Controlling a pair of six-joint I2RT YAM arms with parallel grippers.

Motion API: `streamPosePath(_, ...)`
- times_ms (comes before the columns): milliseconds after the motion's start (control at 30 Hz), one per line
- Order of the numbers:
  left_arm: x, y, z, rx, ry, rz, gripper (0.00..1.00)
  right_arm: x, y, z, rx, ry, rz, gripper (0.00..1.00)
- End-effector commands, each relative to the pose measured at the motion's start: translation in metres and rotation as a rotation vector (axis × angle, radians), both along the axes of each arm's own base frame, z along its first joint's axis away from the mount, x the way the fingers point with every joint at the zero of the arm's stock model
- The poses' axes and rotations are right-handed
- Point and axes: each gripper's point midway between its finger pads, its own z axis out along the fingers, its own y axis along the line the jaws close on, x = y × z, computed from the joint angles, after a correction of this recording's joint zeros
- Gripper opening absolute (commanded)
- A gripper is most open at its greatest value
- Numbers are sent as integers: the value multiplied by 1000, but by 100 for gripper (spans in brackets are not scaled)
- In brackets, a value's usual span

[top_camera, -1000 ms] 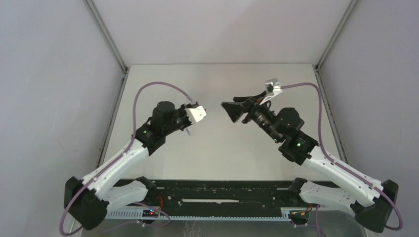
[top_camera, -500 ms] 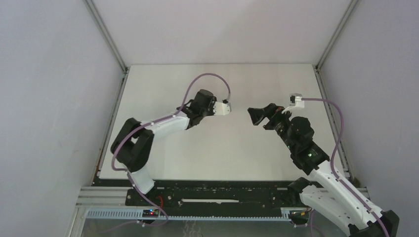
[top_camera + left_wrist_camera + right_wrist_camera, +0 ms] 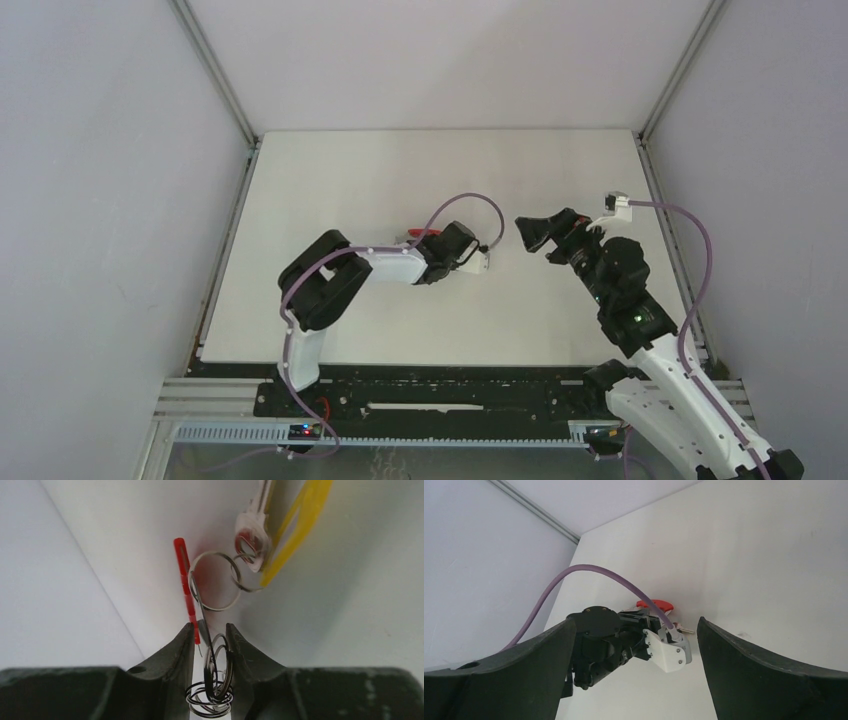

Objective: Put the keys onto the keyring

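In the left wrist view my left gripper (image 3: 210, 630) is shut on the keyring's grey metal rings (image 3: 214, 666). The keyring's red tag (image 3: 183, 582) sticks out past the left finger, and a bigger ring (image 3: 215, 581) links to a small one. On that small ring hangs a silver key (image 3: 252, 532) beside a yellow plastic piece (image 3: 297, 525). From above, only the red tag (image 3: 413, 232) shows beside the left wrist (image 3: 450, 252). My right gripper (image 3: 535, 230) stands wide open and empty to the right. It faces the left wrist, the tag (image 3: 654, 604) and the key (image 3: 684, 629).
White table (image 3: 400, 170) inside grey walls, with a metal corner post (image 3: 539, 512) at the back. The left arm's purple cable (image 3: 470, 205) loops over its wrist. The arm bases and a black rail (image 3: 430, 395) run along the near edge.
The left arm folded in and carried the keyring down to the table's middle. The right gripper opened fully and drew back to the right.
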Motion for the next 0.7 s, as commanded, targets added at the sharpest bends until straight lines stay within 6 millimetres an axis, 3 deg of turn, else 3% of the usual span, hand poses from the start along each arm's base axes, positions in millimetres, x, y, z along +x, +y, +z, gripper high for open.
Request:
streamPosePath(0,0,-4,9,4,-12,78,27,-5,-1,4,20,0,4,100)
streamPosePath(67,-10,-6,6,-26,43,112,48,-6,-1,4,14,-2,9,100)
streamPosePath(167,-26,-10,11,-104,121,131,92,-8,-1,4,2,-7,23,100)
streamPosePath(200,-32,-11,16,-133,149,135,99,-7,-1,3,-1,-6,22,100)
streamPosePath(400,-66,-14,67,-318,341,185,100,-5,-9,-3,-74,-9,6,100)
streamPosePath(533,-81,6,127,-446,449,229,100,4,-33,-13,-179,0,-104,100)
streamPosePath(600,-84,25,155,-502,479,246,100,10,-47,-21,-210,29,-164,100)
streamPosePath(667,-76,52,182,-578,428,298,100,16,-66,-32,-230,74,-252,100)
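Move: The left hand still holds the keyring low over the table; the keyring's middle is about 2 cm ahead of that hand, 2 cm to its right and 1 cm below it. The silver key hangs level with the hand, roughly 9 cm to its right and 2 cm lower, with the yellow key some 8 cm right and 2 cm back, also 2 cm lower. From the empty right hand, the keyring lies about 12 cm ahead, 15 cm left and 25 cm below. The left fingers open, releasing the keyring, and back off 6 cm, then rise 11; right hand eases right. ##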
